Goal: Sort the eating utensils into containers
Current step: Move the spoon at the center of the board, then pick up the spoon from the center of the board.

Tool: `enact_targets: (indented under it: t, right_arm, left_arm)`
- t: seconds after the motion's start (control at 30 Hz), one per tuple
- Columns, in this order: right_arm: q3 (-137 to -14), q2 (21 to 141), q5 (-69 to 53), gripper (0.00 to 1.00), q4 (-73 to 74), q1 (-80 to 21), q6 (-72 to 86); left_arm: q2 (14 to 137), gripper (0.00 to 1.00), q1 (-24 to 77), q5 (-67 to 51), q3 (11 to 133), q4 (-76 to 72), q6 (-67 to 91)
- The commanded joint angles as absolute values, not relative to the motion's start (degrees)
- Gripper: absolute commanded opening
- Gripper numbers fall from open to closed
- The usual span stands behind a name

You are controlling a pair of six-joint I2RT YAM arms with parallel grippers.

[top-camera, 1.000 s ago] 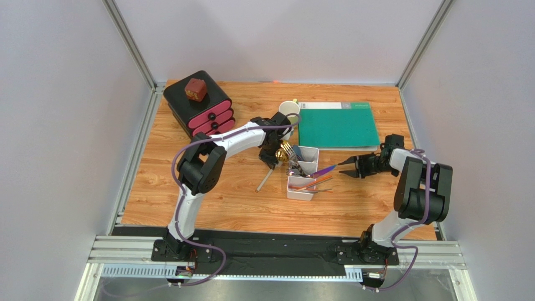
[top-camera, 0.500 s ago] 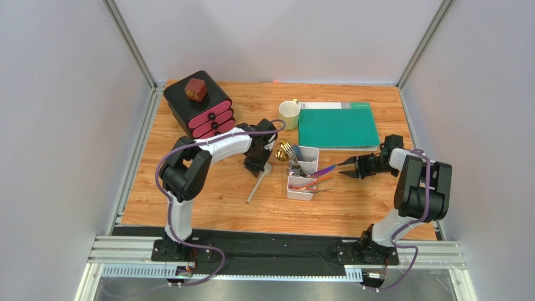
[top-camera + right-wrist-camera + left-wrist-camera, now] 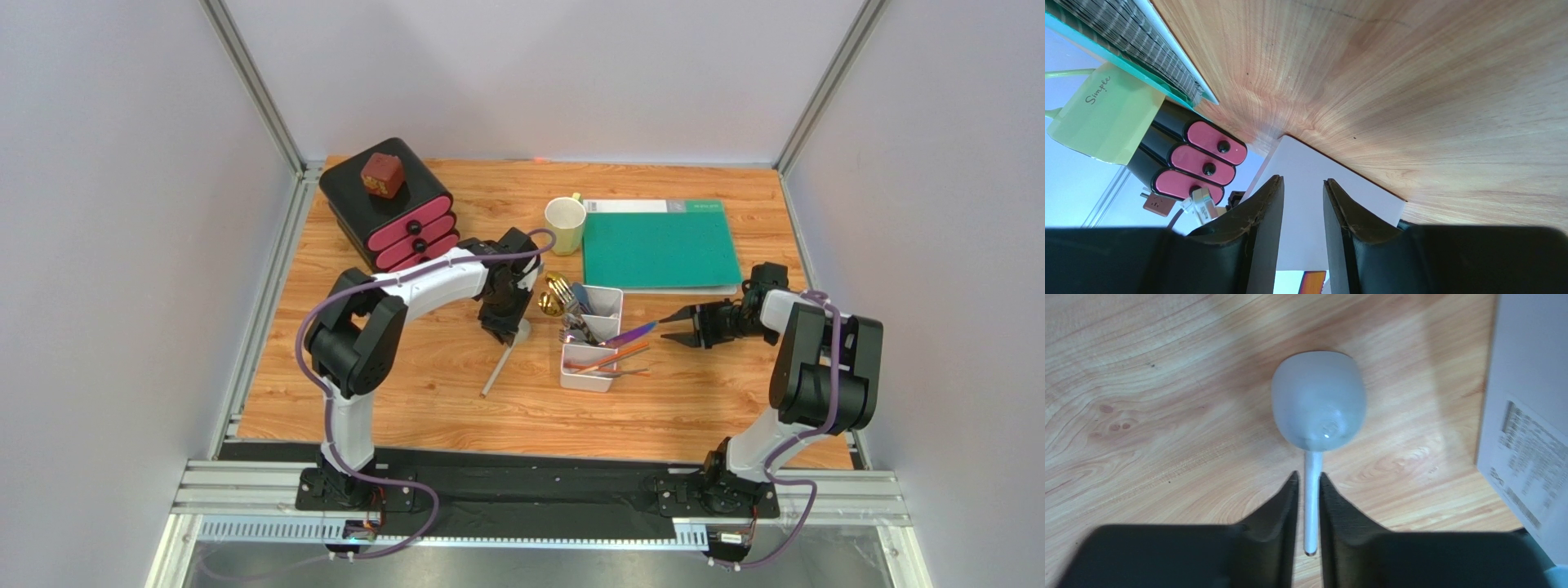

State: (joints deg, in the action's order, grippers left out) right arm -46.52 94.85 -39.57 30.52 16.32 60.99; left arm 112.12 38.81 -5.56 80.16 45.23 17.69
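A white spoon point(image 3: 1318, 401) lies on the wood with its bowl pointing away from my left gripper point(image 3: 1308, 476). Its thin handle runs between the fingers, with a sliver of gap on each side, so the jaws stand slightly open. From above, the spoon point(image 3: 501, 365) lies left of the white divided tray point(image 3: 591, 368). The tray holds gold point(image 3: 558, 294), silver point(image 3: 574, 328), purple point(image 3: 635, 332) and orange-brown point(image 3: 620, 359) utensils. My right gripper point(image 3: 675, 328) hovers open and empty just past the purple utensil's outer end. In its wrist view that gripper point(image 3: 1303, 180) faces the tray wall point(image 3: 1315, 165).
A black box with pink drawers point(image 3: 399, 214) stands at the back left with a red-brown block point(image 3: 383, 174) on top. A pale yellow mug point(image 3: 566, 223) and a green book point(image 3: 660, 245) lie behind the tray. The tray's labelled wall point(image 3: 1530, 416) is close on the left gripper's right.
My left gripper carried the spoon left, away from the tray, laid it on the wood and then parted its jaws. The right arm has not moved.
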Motion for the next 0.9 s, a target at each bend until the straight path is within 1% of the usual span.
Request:
enact_targets:
  t: [0.0,0.33,0.37,0.4,0.6,0.87]
  right_arm:
    - [-47.2,95.4,-41.4,0.35,29.0,16.7,60.5]
    - [-46.9,95.6,-41.7,0.35,28.7,16.7,60.3]
    - [-46.9,95.7,-41.8,0.35,28.7,16.8,60.3]
    - [-46.9,95.7,-41.9,0.35,28.7,16.7,60.2]
    - [-46.5,95.4,-42.0,0.35,28.9,16.7,60.0]
    - [-47.0,95.2,-41.8,0.35,29.2,16.7,60.3]
  left_arm:
    - [107.8,0.31,38.7,-9.6,81.2,44.2,17.4]
    - [111.0,0.33,38.7,-6.7,84.4,44.7,17.3]
    - [112.7,0.42,38.7,-6.5,85.9,45.1,17.4]
    - [113.5,0.63,38.7,-6.6,86.8,45.8,17.4]
    - [116.5,0.61,38.8,-8.0,90.1,45.4,16.9]
    - [120.4,0.59,38.7,-6.4,92.2,49.0,16.9]
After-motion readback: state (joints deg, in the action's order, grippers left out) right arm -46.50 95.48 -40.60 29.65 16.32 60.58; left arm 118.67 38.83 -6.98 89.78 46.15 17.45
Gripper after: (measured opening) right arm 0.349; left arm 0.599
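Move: The grey spoon's head lies about 3 cm ahead of the left hand, 3 cm to its right and 2 cm lower, its handle running back below the barely open fingers. From the left hand, the gold spoon is some 7 cm ahead and 8 cm right, and the white container 2 cm ahead and 15 cm right. From the idle right hand, the spoon's head is level and roughly 25 cm left, 4 cm lower. The left hand, opening wider, rises about 2 cm, shifts 4 cm forward-right over the spoon's head, then sinks back. ##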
